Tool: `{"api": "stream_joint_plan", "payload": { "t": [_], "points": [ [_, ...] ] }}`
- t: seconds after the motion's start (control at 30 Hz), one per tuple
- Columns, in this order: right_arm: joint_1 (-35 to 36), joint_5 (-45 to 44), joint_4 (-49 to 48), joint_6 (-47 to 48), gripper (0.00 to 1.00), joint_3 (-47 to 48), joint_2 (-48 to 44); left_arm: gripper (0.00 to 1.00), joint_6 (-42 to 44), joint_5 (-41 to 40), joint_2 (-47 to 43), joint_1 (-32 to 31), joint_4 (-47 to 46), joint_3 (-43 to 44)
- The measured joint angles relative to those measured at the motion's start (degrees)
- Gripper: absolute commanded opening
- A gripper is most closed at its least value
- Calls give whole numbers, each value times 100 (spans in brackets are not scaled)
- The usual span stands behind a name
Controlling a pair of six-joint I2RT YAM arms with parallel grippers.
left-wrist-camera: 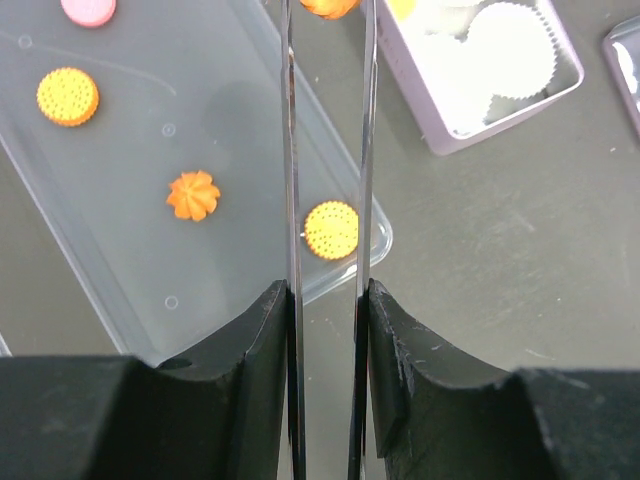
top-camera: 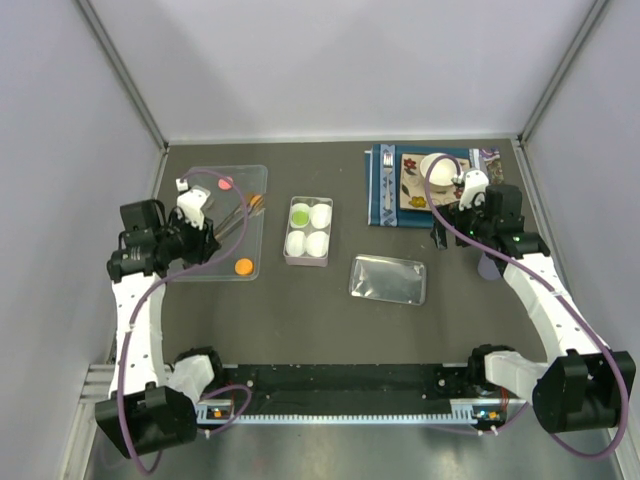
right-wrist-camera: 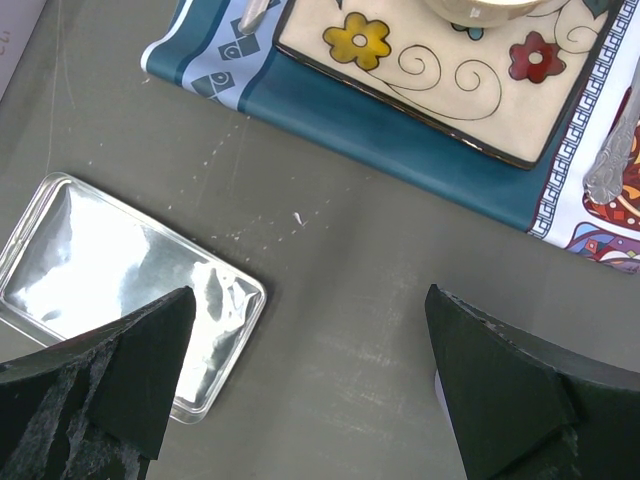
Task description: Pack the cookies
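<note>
My left gripper (left-wrist-camera: 327, 300) is shut on a pair of metal tongs (left-wrist-camera: 290, 150), whose two thin blades run up the left wrist view. An orange cookie (left-wrist-camera: 328, 5) sits between the blade tips at the top edge. On the clear tray (left-wrist-camera: 120, 260) lie more cookies: a pink one (left-wrist-camera: 88, 8), a round orange one (left-wrist-camera: 67, 95), a flower-shaped orange one (left-wrist-camera: 193, 195) and another round orange one (left-wrist-camera: 331, 229). From above, the left gripper (top-camera: 205, 235) hovers over the tray (top-camera: 215, 270). The four-cup box (top-camera: 288, 245) holds a green cookie (top-camera: 299, 213). My right gripper (right-wrist-camera: 310, 320) stands open over bare table.
A shiny clear plastic lid (top-camera: 388, 279) lies right of the box, also in the right wrist view as the lid (right-wrist-camera: 100, 270). A patterned placemat (top-camera: 378, 190) at the back right carries a flowered plate (right-wrist-camera: 430, 70) and a cup (top-camera: 437, 166).
</note>
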State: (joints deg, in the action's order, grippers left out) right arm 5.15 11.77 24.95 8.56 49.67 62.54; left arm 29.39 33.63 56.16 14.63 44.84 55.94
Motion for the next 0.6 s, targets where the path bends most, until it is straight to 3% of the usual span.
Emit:
{"api": "stream_joint_plan", "payload": {
  "t": [0.27,0.6],
  "points": [
    [0,-17,0,37,99,0,55,0,-463,76,315,-708,-90,245],
    [0,-96,0,44,99,0,96,0,-984,-525,988,-1985,-509,389]
  ]
}}
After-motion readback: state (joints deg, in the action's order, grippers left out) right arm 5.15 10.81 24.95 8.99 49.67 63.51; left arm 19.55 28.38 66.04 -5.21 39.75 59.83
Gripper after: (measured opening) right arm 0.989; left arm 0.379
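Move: The left hand holds the tongs with the orange flower cookie in their tips. The cookie box they are bound for sits about 22 cm to the hand's right, some 12 cm ahead and 18 cm lower. On the clear tray, the orange round cookie lies about 6 cm right and 3 cm ahead of this hand, and the other flower cookie about 9 cm straight ahead, both some 19 cm down. From the idle right hand the box is some 36 cm left and 7 cm ahead. Swing the left gripper about 8 cm to the right, easing slightly forward at the end, to carry the orange flower cookie off the tray side towards the box. Rise barely a centimetre at first, then sink about 2 cm, turning the wrist some 10 degrees clockwise. Keep the fingers closed on the tongs so the tips keep their pinch on the cookie. ##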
